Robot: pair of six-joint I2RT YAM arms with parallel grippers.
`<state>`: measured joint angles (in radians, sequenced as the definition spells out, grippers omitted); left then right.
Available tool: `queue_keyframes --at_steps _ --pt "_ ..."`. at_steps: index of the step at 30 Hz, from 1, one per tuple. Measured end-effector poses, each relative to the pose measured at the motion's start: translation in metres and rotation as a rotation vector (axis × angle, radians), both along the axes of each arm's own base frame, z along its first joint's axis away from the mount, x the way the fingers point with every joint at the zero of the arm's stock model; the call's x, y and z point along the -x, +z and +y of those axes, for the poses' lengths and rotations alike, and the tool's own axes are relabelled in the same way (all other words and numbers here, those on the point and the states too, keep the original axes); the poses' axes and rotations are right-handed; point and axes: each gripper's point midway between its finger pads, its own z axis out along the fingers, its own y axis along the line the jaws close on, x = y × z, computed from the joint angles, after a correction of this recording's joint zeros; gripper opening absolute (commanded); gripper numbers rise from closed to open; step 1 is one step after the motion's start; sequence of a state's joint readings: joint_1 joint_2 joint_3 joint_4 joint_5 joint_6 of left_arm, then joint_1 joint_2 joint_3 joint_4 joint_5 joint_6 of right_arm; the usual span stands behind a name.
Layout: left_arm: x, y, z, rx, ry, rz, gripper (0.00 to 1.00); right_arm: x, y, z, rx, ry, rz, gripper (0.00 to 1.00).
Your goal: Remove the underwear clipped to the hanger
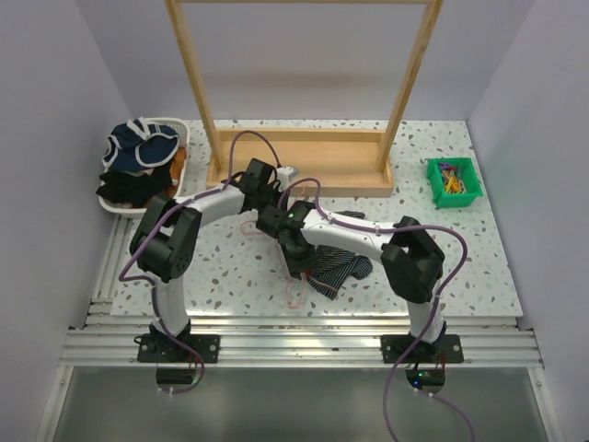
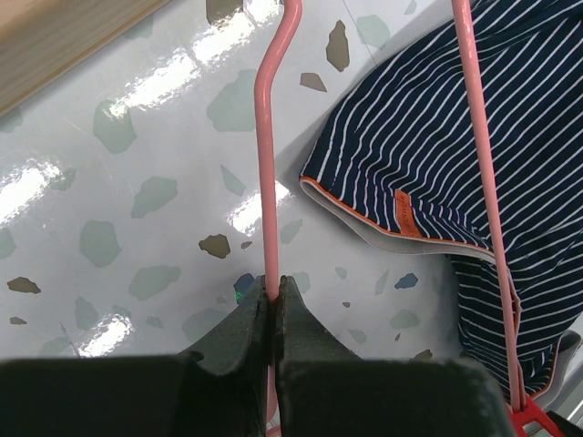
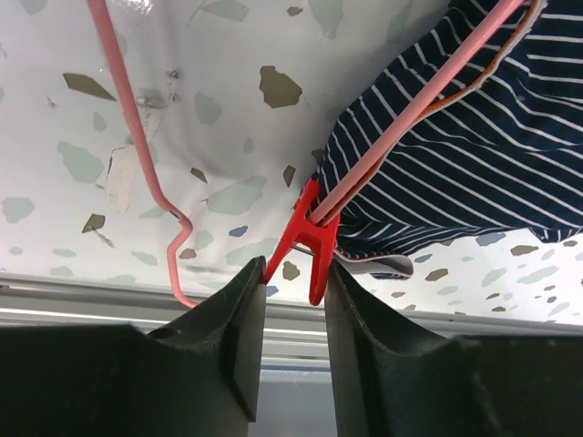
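The underwear [image 1: 342, 270], navy with thin white pinstripes, lies flat on the speckled table near its front edge. It also shows in the left wrist view [image 2: 437, 137] and the right wrist view [image 3: 474, 164]. The pink wire hanger [image 1: 294, 293] lies across it. My left gripper [image 2: 271, 284] is shut on one pink hanger wire [image 2: 264, 137]. My right gripper [image 3: 293, 273] is open, with one finger on each side of the red clip [image 3: 310, 238]. The clip still grips the hanger wire [image 3: 137, 137] and the cloth. The clip's edge also shows in the left wrist view [image 2: 533, 421].
A big wooden frame [image 1: 299, 170] stands at the back centre. A white basket [image 1: 175, 129] holding a heap of clothes sits at the back left. A green bin [image 1: 453, 180] of clips sits at the back right. The table's metal front rail [image 3: 91, 300] lies just beyond the clip.
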<state>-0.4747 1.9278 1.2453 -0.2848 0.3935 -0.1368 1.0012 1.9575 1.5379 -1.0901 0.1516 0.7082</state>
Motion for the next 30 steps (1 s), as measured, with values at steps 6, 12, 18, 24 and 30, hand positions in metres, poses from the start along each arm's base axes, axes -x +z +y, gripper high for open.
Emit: queue_keyframes --at_steps 6,12,18,24,30 --pt "0.000 0.000 0.000 -0.001 -0.001 -0.001 0.00 -0.002 -0.002 -0.006 0.020 -0.014 -0.011 0.00" --pt "0.000 0.000 0.001 -0.004 0.001 -0.002 0.00 -0.005 0.006 -0.015 0.007 -0.041 -0.017 0.00" --pt "-0.001 -0.001 0.002 -0.009 0.004 -0.004 0.00 -0.013 0.055 -0.016 -0.194 -0.091 -0.065 0.00" --pt "-0.001 -0.002 0.004 -0.025 0.007 -0.006 0.00 -0.055 0.109 -0.085 -0.294 -0.303 -0.223 0.00" --pt "0.007 0.008 0.013 -0.043 0.010 -0.018 0.00 -0.109 0.111 -0.238 -0.115 -0.707 -0.398 0.00"
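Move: Right between the right hand's half-closed fingers sits the red clip, its middle about 1 cm ahead and 1 cm below. From this hand the striped underwear lies some 5 cm ahead, 7 cm right and 3 cm below; the hanger's near end is 6 cm back, 3 cm left and 2 cm below; the green basket stands about 21 cm ahead, 34 cm right and 3 cm below. From the left hand the clip lies some 12 cm back, 7 cm right, roughly level. Squeezing the red clip's handles shut between its fingers, the right hand pulls it up off the hanger and underwear, then sweeps fast to the right, some 24 cm, also 11 cm forward and 11 cm up, towards the green basket. The wrist turns about 40 degrees clockwise, fingers tilting forward; the left hand keeps pinching the hanger. ##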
